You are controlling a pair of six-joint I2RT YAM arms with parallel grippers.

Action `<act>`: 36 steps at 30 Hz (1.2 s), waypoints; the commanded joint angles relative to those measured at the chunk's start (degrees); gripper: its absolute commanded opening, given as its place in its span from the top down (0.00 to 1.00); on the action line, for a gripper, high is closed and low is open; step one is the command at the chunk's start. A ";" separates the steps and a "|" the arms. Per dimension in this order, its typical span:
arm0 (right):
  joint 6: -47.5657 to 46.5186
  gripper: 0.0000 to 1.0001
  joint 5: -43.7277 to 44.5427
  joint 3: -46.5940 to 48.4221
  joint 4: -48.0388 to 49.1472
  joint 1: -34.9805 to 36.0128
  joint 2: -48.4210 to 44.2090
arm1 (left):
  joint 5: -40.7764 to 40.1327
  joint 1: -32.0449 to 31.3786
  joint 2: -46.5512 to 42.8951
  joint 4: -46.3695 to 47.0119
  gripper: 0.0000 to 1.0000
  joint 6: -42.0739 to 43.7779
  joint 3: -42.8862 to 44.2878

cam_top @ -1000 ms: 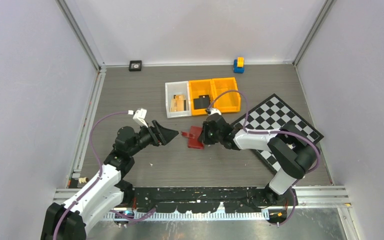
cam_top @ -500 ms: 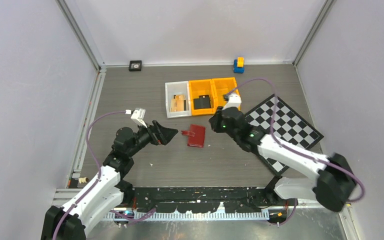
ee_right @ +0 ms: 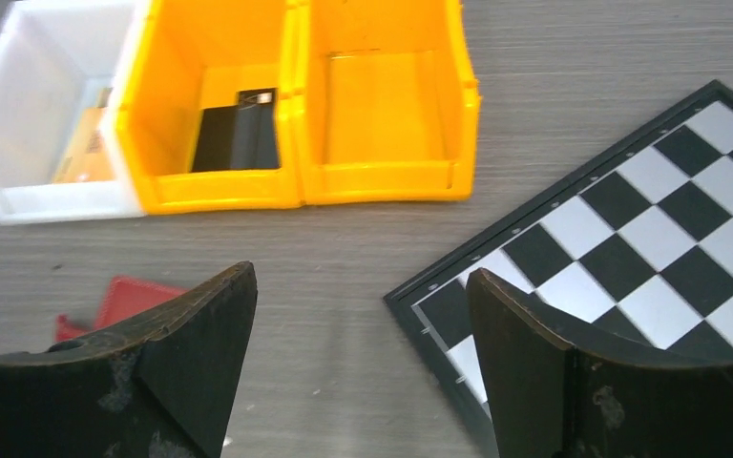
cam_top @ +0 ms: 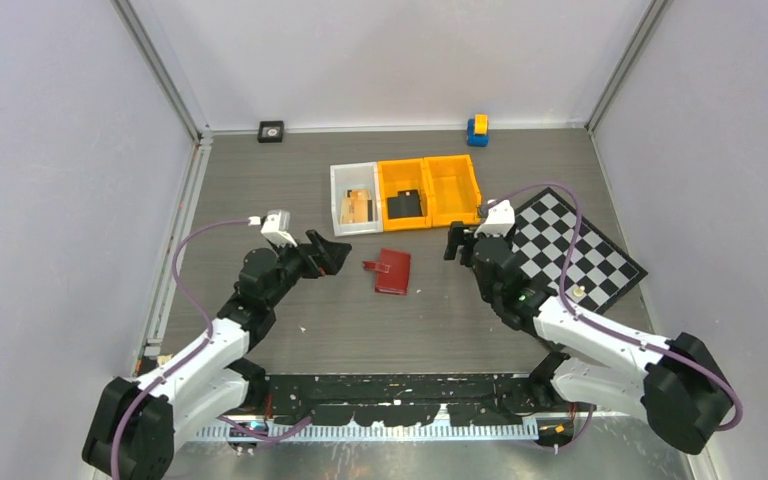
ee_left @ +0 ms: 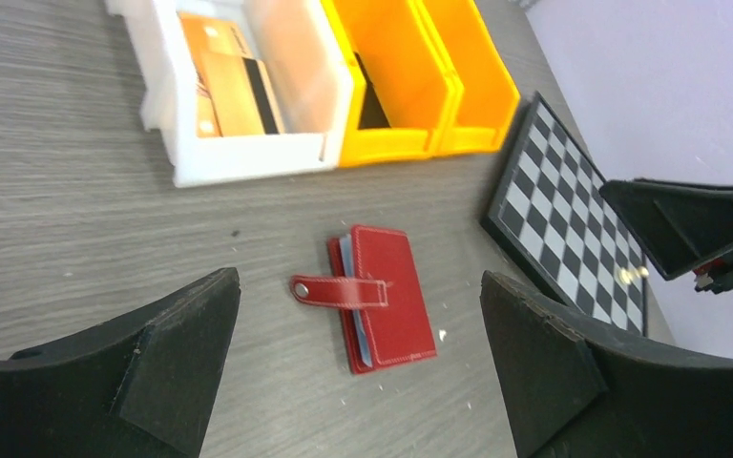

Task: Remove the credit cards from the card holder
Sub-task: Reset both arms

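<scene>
The red card holder (cam_top: 392,271) lies flat and folded on the table, its snap tab (ee_left: 342,291) sticking out to the left and pale sleeves showing along its edge (ee_left: 382,298). Tan credit cards (ee_left: 229,86) lie in the white bin (cam_top: 356,228). My left gripper (cam_top: 332,252) hovers open just left of the holder, holding nothing (ee_left: 360,279). My right gripper (cam_top: 463,243) is open and empty to the holder's right, near the chequered board; between its fingers is bare table (ee_right: 361,277). A corner of the holder (ee_right: 138,294) shows behind its left finger.
Two orange bins (cam_top: 403,190) (cam_top: 453,188) adjoin the white one; the first holds a black object (ee_right: 239,138). The chequered board (cam_top: 565,255) lies at the right. A blue and yellow block (cam_top: 477,130) and a small black item (cam_top: 271,131) sit by the back wall.
My right gripper let go of the card holder, opened and drew back to the right toward the chequered board. The holder now lies flat. My left gripper opened wider and moved slightly left.
</scene>
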 commanded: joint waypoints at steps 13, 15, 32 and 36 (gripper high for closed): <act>-20.63 0.18 -12.07 -11.69 37.59 -27.95 13.60 | -29.20 4.86 13.20 -4.71 0.00 27.07 10.85; -21.96 0.18 -14.97 -11.98 40.02 -29.10 15.27 | -33.22 5.44 15.31 -1.12 0.00 27.51 9.16; -16.32 0.14 -16.45 -15.93 49.25 -34.80 21.91 | -33.97 9.33 28.29 12.36 0.05 32.96 6.68; -14.13 0.14 -16.30 -16.97 56.58 -35.88 28.27 | -33.17 9.57 27.35 13.43 0.06 32.90 5.56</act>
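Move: The closed red card holder lies flat on the table between the hands: from the left hand about 13 cm to its right, 1 cm back and 14 cm below; from the right hand some 19 cm to its left, 3 cm back and 14 cm below. The white bin is about 17 cm ahead of the left hand, 4 cm right. The right orange bin is roughly 18 cm ahead of the right hand, 2 cm left; the chessboard's middle is 22 cm to that hand's right, 2 cm back. The card holder is left alone as both empty, open hands draw apart from it. The left swings about 15 cm left and some 8 forward, rising slightly before sinking to 10 cm lower, while its left side rolls up about 45 degrees and it turns counter-clockwise. The right goes 16 cm right over the chessboard, a little forward, dipping, lifting slightly and sinking again, turning slightly clockwise. ##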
